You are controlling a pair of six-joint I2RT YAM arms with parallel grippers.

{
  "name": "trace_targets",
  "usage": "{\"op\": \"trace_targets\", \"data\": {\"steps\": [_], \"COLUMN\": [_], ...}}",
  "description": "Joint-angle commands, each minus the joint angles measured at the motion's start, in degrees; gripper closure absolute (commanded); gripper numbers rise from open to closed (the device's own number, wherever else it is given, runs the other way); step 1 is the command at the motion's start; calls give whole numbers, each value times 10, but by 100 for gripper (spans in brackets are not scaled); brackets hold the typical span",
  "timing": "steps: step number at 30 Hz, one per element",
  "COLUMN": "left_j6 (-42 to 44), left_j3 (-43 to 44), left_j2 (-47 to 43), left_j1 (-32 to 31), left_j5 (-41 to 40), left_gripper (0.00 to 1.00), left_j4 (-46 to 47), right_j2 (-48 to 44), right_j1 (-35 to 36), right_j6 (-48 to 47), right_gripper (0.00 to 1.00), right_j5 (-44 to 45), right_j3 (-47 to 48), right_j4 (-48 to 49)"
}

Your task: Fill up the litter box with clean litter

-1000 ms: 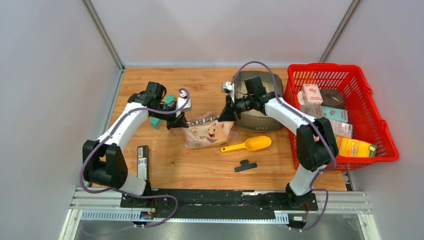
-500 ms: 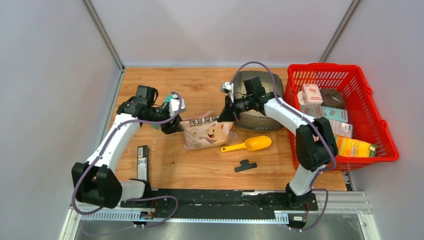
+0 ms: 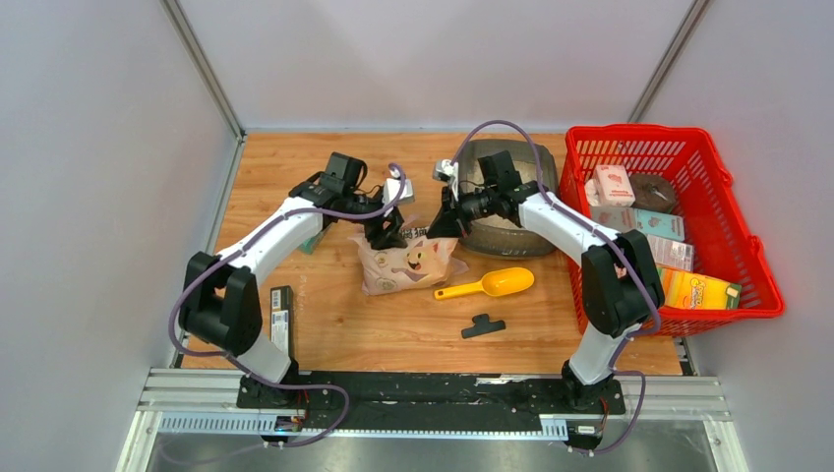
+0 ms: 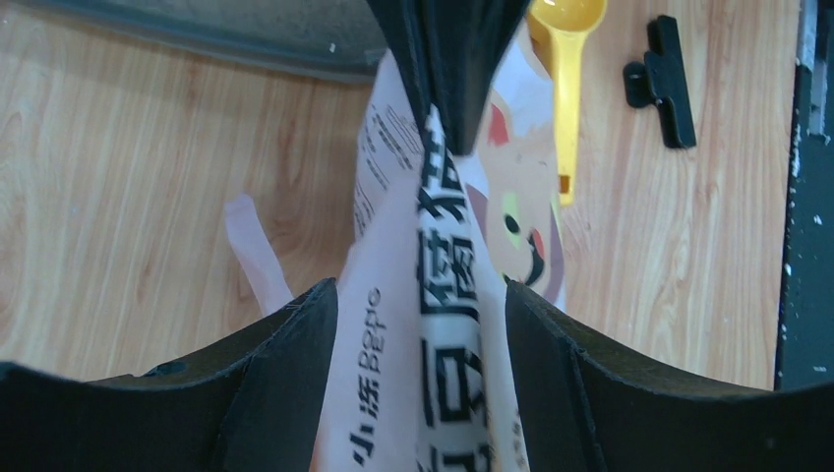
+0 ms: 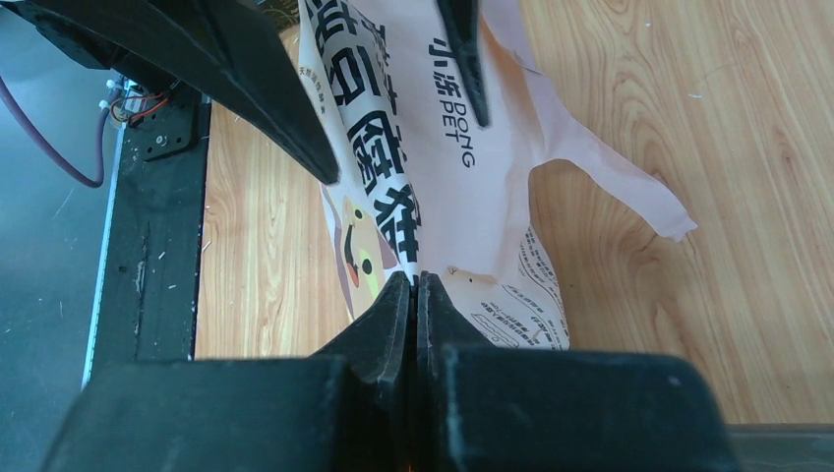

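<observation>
The pink-white cat-print bag (image 3: 408,264) lies on the wooden table, its top edge lifted. My right gripper (image 3: 438,224) is shut on that edge, seen close in the right wrist view (image 5: 415,280). My left gripper (image 3: 384,231) is open and straddles the same raised edge, a finger on either side (image 4: 418,305). A torn strip (image 5: 610,177) hangs off the bag's top. The dark grey litter box (image 3: 506,243) sits just behind the bag, under my right arm, its wall showing in the left wrist view (image 4: 197,29). The clean litter is partly visible in the box.
A yellow scoop (image 3: 492,285) and a black clip (image 3: 482,325) lie in front of the bag. At the right stands a red mesh basket (image 3: 733,187) with several packets. A black bar (image 3: 281,317) lies near my left arm's base, a teal object (image 3: 309,242) beside that arm.
My left gripper has opened and moved right, from the bag's left corner onto its raised top edge. My right gripper has stayed shut on the bag.
</observation>
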Motion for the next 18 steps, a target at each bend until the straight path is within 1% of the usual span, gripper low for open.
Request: {"op": "trace_targets", "data": {"steps": [1, 3, 4, 5, 6, 7, 8, 9, 10, 12, 13, 14, 15, 16, 18], "left_j6": [-51, -62, -65, -65, -62, -58, -34, -18, 16, 47, 64, 92, 100, 104, 95], "left_j3": [57, 71, 86, 94, 102, 119, 127, 135, 144, 146, 148, 147, 145, 135, 114], "left_j2": [40, 63, 69, 82, 88, 93, 103, 107, 112, 111, 110, 108, 106, 98, 86], "left_j1": [-9, -15, -16, -17, -17, -17, -17, -17, -17, -16, -16, -16, -12, -9, 5], "left_j5": [24, 38, 45, 51, 63, 68, 71, 75, 76, 69, 67, 63, 57, 55, 54], "left_gripper": [32, 35, 41, 44, 48, 56, 60, 64, 71, 75, 81, 85, 93, 98, 100], "left_j4": [56, 56, 51, 44, 19, 1, -21, -69, -93, -152, -172, -188, -205, -207, -193], "right_j2": [-4, -3, -3, -2, 0, 0, -1, -1, -2, -1, -1, -2, -2, -3, -7], "right_j1": [6, 8, 8, 9, 8, 7, 7, 7, 4, 2, 1, -3, -4, -9, -15], "right_j6": [25, 32, 36, 38, 39, 39, 39, 39, 40, 42, 44, 46, 45, 45, 37], "right_gripper": [100, 100, 100, 100, 100, 100, 100, 100, 100, 100, 100, 100, 100, 100, 100], "right_j5": [-1, 0, 1, 1, 4, 3, 4, 4, 3, 4, 3, 3, 4, 5, 3], "right_j3": [28, 28, 29, 29, 29, 30, 30, 30, 29, 29, 28, 28, 28, 26, 27], "right_j4": [42, 49, 50, 53, 53, 52, 53, 52, 52, 50, 50, 48, 48, 44, 34]}}
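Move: The bag's rolled top edge runs between the left hand's open fingers; the stretch to be gripped lies about 3 cm to the right, level in height. The bag's body is below, some 4 cm right and 3 cm back. From the same hand, the yellow scoop lies roughly 19 cm right and 8 cm back, the litter box about 24 cm right and 10 cm ahead. That stretch of roll is about 4 cm left of the right hand. The rolled bag top is gripped a second time: the left hand slips about 3 cm right along the roll towards the right fingers, swinging some 2 cm forward and back again as its open fingers shut and pinch the roll. Its wrist turns about 10 degrees, tipping and turning clockwise. The right hand keeps its pinch almost in place. ##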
